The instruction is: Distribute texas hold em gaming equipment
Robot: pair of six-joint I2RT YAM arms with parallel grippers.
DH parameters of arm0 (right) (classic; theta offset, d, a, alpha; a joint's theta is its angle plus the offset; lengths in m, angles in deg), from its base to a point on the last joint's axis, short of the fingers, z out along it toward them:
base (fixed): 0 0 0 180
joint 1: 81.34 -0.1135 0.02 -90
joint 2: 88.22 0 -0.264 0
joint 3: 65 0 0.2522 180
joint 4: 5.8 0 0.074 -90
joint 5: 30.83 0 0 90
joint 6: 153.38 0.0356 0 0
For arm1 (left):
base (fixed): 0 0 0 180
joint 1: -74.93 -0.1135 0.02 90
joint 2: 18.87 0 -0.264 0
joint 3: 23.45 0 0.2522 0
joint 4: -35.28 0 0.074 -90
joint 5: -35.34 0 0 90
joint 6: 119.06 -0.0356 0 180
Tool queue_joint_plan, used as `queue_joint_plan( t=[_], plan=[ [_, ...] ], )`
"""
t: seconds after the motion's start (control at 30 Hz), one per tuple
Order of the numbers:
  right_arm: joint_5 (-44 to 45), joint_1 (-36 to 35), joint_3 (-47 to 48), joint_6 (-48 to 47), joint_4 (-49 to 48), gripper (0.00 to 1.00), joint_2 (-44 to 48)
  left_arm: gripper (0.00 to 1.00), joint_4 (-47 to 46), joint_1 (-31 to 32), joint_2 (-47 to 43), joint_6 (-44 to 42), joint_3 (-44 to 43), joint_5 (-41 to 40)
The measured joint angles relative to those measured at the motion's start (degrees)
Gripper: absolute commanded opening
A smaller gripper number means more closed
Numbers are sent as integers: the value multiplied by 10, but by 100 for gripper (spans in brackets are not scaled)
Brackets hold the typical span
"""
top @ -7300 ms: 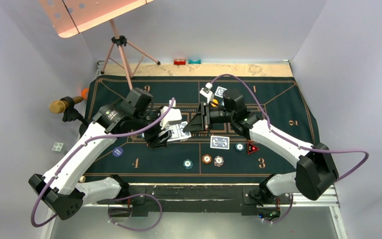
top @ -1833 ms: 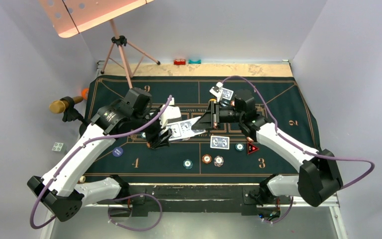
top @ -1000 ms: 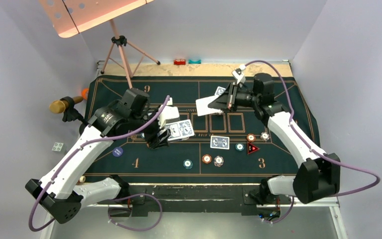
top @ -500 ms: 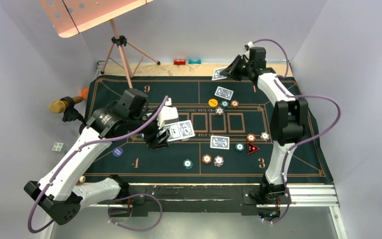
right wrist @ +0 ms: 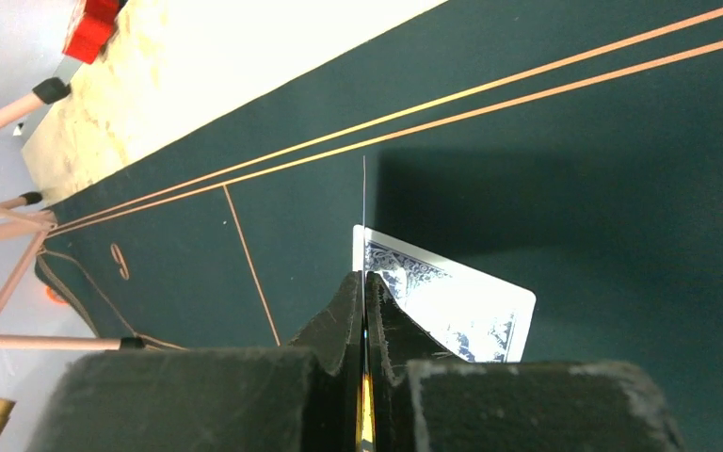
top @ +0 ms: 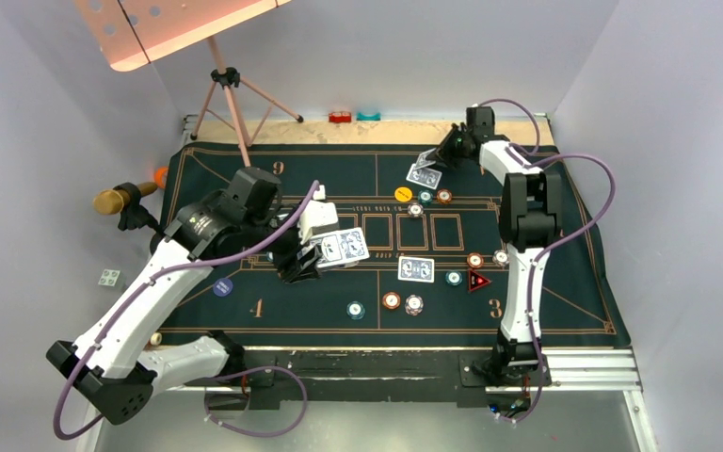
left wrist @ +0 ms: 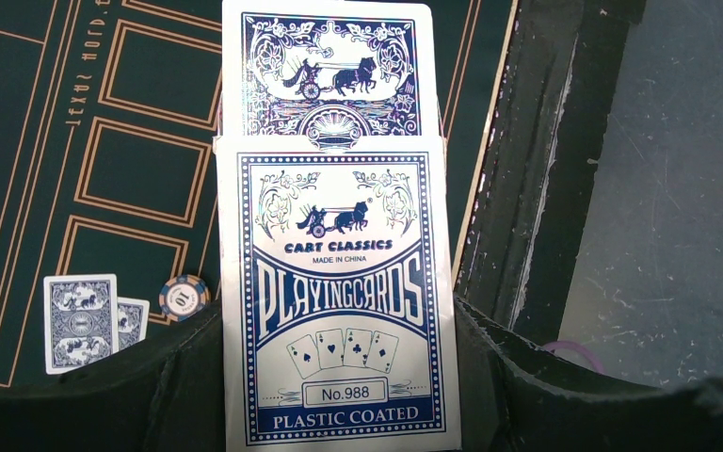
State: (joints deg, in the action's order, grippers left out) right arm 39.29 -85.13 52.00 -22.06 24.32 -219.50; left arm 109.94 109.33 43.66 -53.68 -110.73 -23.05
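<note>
My left gripper point(top: 318, 252) holds a blue-and-white playing-card box point(left wrist: 339, 301), and one card point(left wrist: 328, 66) sticks out of its top. At the far side of the green felt mat point(top: 565, 202) my right gripper point(top: 445, 151) is shut on a single card point(right wrist: 363, 212), seen edge-on, just over a face-down card point(right wrist: 457, 306). Near it lie a yellow disc point(top: 402, 193) and striped chips point(top: 443, 196). Another card point(top: 416, 269), a red triangle marker point(top: 477, 280) and more chips point(top: 392, 300) lie nearer. A blue disc point(top: 223, 286) lies at the left.
A pink tripod stand point(top: 231, 94) has its legs on the mat's far left corner. Small red point(top: 340, 118) and teal point(top: 368, 116) blocks sit on the wooden strip beyond the mat. A gold-tipped microphone point(top: 118, 200) juts in at the left edge.
My right arm has swung from the mat's centre to its far side with the card, then come down over the face-down card there. The left arm and box have stayed put.
</note>
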Motion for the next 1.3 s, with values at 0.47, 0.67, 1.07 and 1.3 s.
queue_joint_plan(
  t=[0.47,0.67,1.07,1.3],
  plan=[
    [113,-3,21,-25,75,52,-6,0,1,-2,4,0,0,0],
    [174,-3,21,-37,124,57,11,0,1,-2,3,0,0,0],
    [137,-22,-101,-41,133,92,279,0,0,-2,-2,0,0,-1],
    [-42,-159,-242,-45,49,96,450,0,0,-2,-2,0,0,0]
  ],
)
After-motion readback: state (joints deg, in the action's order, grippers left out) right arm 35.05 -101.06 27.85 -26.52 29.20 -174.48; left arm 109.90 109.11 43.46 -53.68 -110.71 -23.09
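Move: My closed right fingers hold a card. The first card dealt at seat 1 lies about 4 cm to their left, 4 cm back and some 5 cm below. The orange chip is roughly 9 cm back and level sideways, with the teal chip 5 cm left of it and the yellow disc 11 cm left of it. The first dealt card is around 35 cm ahead, 28 cm right and 22 cm below my left hand. I release the card beside the first one: my right fingers open while the hand slides about 6 cm right, draws slightly back and sinks some 2 cm, its left side rolling down about 20 degrees. Then I lift away over 20 cm and swing back and left towards the card pack my left hand keeps holding still, opening nearly wide. ##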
